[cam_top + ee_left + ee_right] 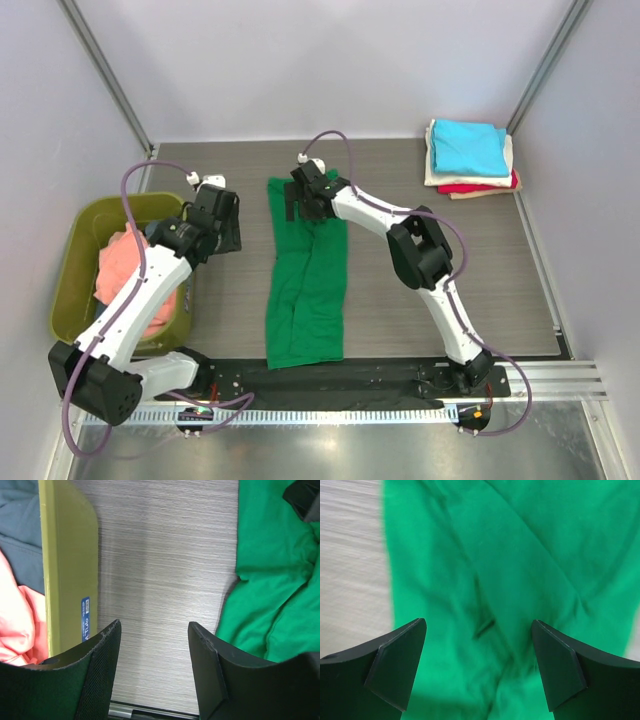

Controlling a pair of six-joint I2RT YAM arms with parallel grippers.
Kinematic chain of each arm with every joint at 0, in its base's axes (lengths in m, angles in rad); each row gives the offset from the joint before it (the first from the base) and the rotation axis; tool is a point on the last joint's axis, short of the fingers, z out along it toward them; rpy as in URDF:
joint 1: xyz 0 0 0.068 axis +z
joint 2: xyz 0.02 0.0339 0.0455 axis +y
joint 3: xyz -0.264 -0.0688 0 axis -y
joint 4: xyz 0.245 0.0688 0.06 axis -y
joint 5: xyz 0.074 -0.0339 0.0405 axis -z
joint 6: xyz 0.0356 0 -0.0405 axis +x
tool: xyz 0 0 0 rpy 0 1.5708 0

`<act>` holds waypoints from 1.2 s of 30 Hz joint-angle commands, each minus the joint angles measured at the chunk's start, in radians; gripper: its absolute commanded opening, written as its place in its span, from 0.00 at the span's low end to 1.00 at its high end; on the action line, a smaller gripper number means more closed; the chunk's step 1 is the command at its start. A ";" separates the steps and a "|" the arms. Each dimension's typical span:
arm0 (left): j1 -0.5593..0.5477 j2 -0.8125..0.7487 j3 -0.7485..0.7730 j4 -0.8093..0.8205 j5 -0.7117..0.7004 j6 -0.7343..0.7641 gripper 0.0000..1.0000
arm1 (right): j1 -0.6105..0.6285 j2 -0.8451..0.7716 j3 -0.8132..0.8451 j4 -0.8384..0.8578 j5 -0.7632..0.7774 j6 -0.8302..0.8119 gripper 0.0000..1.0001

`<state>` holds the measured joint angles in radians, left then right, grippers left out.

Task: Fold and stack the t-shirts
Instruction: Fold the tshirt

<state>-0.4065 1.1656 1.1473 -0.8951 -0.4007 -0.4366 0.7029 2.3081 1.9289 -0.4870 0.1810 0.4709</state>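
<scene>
A bright green t-shirt (305,290) lies in a long narrow strip down the middle of the table. My right gripper (300,200) hovers over its far end. In the right wrist view the right gripper (479,622) stands open, with only green cloth (520,545) below it. My left gripper (225,228) sits between the tub and the shirt. It is open (155,625) over bare wood, with the green shirt (270,555) to its right. At the back right, a cyan shirt (468,145) tops a folded stack over a cream shirt (432,170) and a red shirt (480,187).
The olive-green tub (75,260) stands at the left edge and holds a salmon-pink shirt (125,270). The left wrist view shows the tub's wall (65,555), the salmon-pink shirt (12,625) and a dark blue-grey shirt (20,530) inside. Grey walls enclose the table.
</scene>
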 commanded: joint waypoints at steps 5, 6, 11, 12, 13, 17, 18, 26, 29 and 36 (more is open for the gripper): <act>0.001 0.014 0.022 0.031 -0.038 0.016 0.57 | -0.060 0.152 0.134 -0.028 -0.124 0.003 0.92; 0.001 0.017 0.023 0.032 -0.035 0.016 0.58 | -0.068 0.169 0.142 -0.032 -0.135 0.014 0.92; 0.005 0.049 0.026 0.032 -0.030 0.018 0.58 | -0.112 0.269 0.200 -0.032 -0.202 0.034 0.92; 0.011 0.052 0.029 0.030 -0.029 0.019 0.57 | -0.118 0.286 0.218 -0.033 -0.209 0.034 0.92; 0.017 0.057 0.029 0.030 -0.021 0.018 0.57 | -0.124 0.306 0.258 -0.035 -0.218 0.034 0.92; 0.037 0.068 0.028 0.031 -0.006 0.019 0.57 | -0.160 0.405 0.387 -0.035 -0.278 0.028 0.92; 0.040 0.071 0.028 0.033 -0.006 0.018 0.57 | -0.174 0.419 0.413 -0.033 -0.294 0.025 0.92; 0.051 0.080 0.028 0.035 0.017 0.024 0.57 | -0.218 0.459 0.562 0.048 -0.342 0.008 0.94; 0.054 0.075 0.022 0.038 0.023 0.024 0.57 | -0.230 0.447 0.578 0.073 -0.293 0.015 0.94; 0.052 0.065 0.015 0.042 0.031 0.025 0.57 | -0.247 0.412 0.602 0.180 -0.365 0.015 0.96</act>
<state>-0.3588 1.2434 1.1477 -0.8856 -0.3775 -0.4282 0.4736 2.7182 2.4878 -0.3550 -0.1711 0.4992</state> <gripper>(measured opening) 0.572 0.953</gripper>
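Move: The green t-shirt, a long folded strip, lies right beneath the right hand's open fingers. Its middle is some 15 cm back, about level sideways and 2 cm below. The bin stands around 38 cm left and 16 cm back of that hand, the stack of folded shirts some 42 cm right and 19 cm farther out. From the left hand, the t-shirt's middle is roughly 17 cm right, about level ahead, and 15 cm below. The green t-shirt is dragged across the table by the right hand. The hand first sinks a further 2 cm onto the cloth near its far end, then sweeps forward towards the back wall, about 14 cm in all, pressing with wide-open fingers rather than pinching. Its left side rolls up some 20 degrees, and it eases up by nearly 2 cm as it slows. ##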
